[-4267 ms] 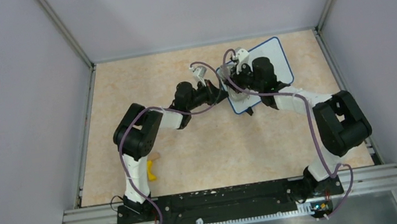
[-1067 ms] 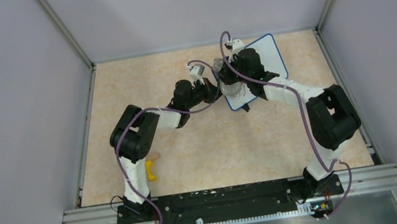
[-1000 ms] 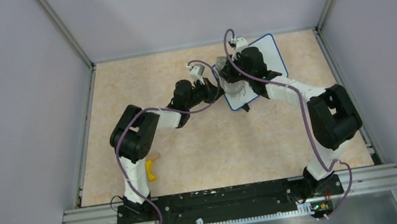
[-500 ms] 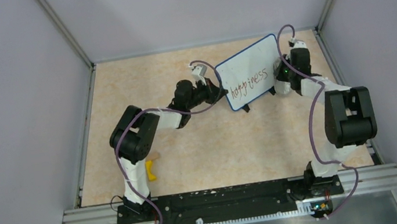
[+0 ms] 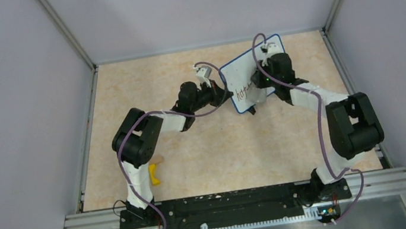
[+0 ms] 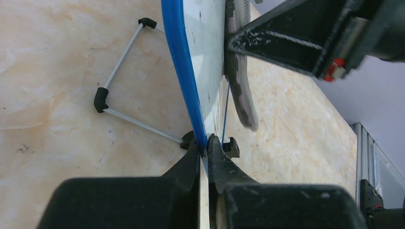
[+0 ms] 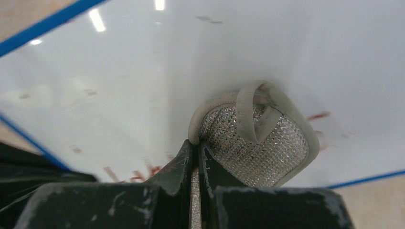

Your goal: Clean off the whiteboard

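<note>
A small blue-framed whiteboard [image 5: 237,79] stands tilted on a wire stand at the table's far middle, with red writing still showing at its left part. My left gripper [image 6: 206,140] is shut on the board's blue left edge [image 6: 179,57]. My right gripper [image 7: 196,143] is shut on a grey mesh eraser pad [image 7: 253,143] and presses it flat on the board face [image 7: 143,71]. In the top view the right gripper [image 5: 261,76] covers the board's middle. Red marks show left of and beside the pad.
The board's wire stand [image 6: 119,90] with black end caps rests on the beige tabletop behind it. A yellow object [image 5: 154,173] lies near the left arm's base. Grey enclosure walls surround the table.
My right gripper with the pad has swept from the board's right side leftwards to its middle; half a second ago the whole word was visible, now only its left letters show.
</note>
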Robot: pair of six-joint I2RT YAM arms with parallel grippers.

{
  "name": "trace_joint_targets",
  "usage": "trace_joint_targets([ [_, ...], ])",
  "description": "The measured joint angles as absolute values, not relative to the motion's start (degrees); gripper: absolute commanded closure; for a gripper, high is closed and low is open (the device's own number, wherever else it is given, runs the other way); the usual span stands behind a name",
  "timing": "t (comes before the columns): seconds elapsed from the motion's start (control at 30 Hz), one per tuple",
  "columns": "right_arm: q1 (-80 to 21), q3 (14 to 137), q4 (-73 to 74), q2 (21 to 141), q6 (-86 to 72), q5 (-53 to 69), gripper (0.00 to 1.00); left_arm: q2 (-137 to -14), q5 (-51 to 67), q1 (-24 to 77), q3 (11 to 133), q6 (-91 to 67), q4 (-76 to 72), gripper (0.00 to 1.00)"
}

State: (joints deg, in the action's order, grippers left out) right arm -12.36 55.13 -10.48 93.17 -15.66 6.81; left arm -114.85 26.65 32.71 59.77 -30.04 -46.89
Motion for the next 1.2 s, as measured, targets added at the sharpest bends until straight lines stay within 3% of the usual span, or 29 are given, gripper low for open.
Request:
trace_joint_targets([
  [0.37, -25.65, 63.51, -14.31, 95.00, -14.52, 15.68, 1.00, -114.85, 26.55, 32.67, 59.77, -30.04, -46.52, 1.00],
  [0.83, -25.26, 66.24, -13.06, 97.69, -20.47, 13.93, 1.00, -114.65, 25.10, 32.67, 59.51, -30.09, -46.26, 1.00],
  [1.2, -17.21, 60.38, -14.68, 96.38, -25.36, 16.91, 1.00, -114.65, 24.45, 32.73, 59.37, -30.13, -46.54, 1.00],
])
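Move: The right hand holds the grey cloth against the whiteboard; the remaining red lettering lies about 7 cm to its left, 4 cm back and some 3 cm lower. The whiteboard's far left corner is about 15 cm left of this hand, 6 cm farther out and 4 cm higher. From the left hand, pinching the board's left edge, the lettering lies some 6 cm right, level fore and aft and about 1 cm higher. The right hand wipes the cloth some 15 cm left and up the left-pinched whiteboard, then halfway back. ##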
